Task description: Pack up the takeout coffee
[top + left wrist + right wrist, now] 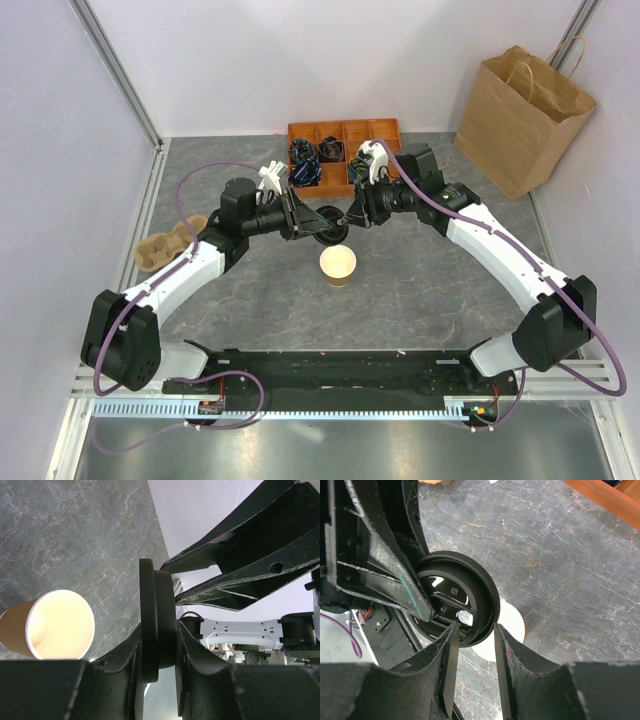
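Observation:
The takeout coffee is an open brown paper cup [338,266] standing lidless on the table between the two arms; the wrist views show its pale inside [60,625] [514,624]. Its round black lid [326,234] hangs on edge just behind and above the cup. My left gripper [308,222] is shut on the lid [157,620], pinching its rim between both fingers [159,645]. My right gripper [351,221] comes from the other side. Its jaws straddle the lid's opposite rim [465,600], and a gap shows at the outer finger [507,650].
A large brown paper bag [520,120] with handles stands at the back right. An orange compartment tray [300,128] with dark items sits at the back centre. A tan moulded cup carrier [160,248] lies left of the left arm.

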Robot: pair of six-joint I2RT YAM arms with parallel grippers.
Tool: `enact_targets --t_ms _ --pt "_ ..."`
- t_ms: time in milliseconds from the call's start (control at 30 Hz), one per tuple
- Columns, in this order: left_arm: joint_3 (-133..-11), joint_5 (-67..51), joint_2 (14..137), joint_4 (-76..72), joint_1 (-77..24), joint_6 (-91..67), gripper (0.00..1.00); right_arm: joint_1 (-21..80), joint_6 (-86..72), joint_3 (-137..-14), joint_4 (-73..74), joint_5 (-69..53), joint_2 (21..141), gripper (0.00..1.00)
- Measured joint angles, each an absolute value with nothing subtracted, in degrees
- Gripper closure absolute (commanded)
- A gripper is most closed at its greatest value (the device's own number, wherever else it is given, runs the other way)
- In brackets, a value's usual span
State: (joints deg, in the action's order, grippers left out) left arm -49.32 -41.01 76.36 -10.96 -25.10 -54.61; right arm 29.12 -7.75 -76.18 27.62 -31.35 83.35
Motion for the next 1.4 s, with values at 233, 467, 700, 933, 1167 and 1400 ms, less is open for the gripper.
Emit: enact_targets --t_ms 233,467,700,933,1167,1400 --pt "-49.32 -41.04 76.36 -11.31 -25.08 -54.61 0.98 29.28 -7.73 -76.18 27.51 -30.37 84.09 0.68" --pt "-49.3 -40.8 76.38 -11.27 -25.08 -54.61 0.98 29.58 -7.94 -76.18 26.98 -30.35 84.49 0.73" --pt "-49.3 -40.77 76.9 -11.27 -25.08 -54.61 0.98 30.13 -7.88 -76.18 26.92 -30.09 85.17 0.86" --pt "-49.28 -41.15 77.1 -11.2 -25.26 -54.59 0.49 30.26 -7.25 -76.97 27.59 -28.53 85.97 1.0" --pt "-48.4 -43.75 73.87 -3.7 -20.36 -50.28 0.0 30.55 1.17 -80.2 34.35 -25.1 86.3 1.0" --pt "-48.64 -46.5 66.5 8.62 -7.31 -40.1 0.0 32.05 10.41 -86.19 43.22 -23.03 88.25 1.0"
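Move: The black lid, still pinched by the left hand, has its middle about 4 cm left of the right hand and 1 cm back, and some 3 cm right of the left hand and 1 cm ahead. The open cup stands about 5 cm back from the right hand, 3 cm to its left and 12 cm below. The orange tray is some 20 cm ahead of the right hand, straight out, 16 cm below. Right fingers pinch the lid's edge, left opens and retreats leftward about 10 cm, right tips down 20 degrees. ##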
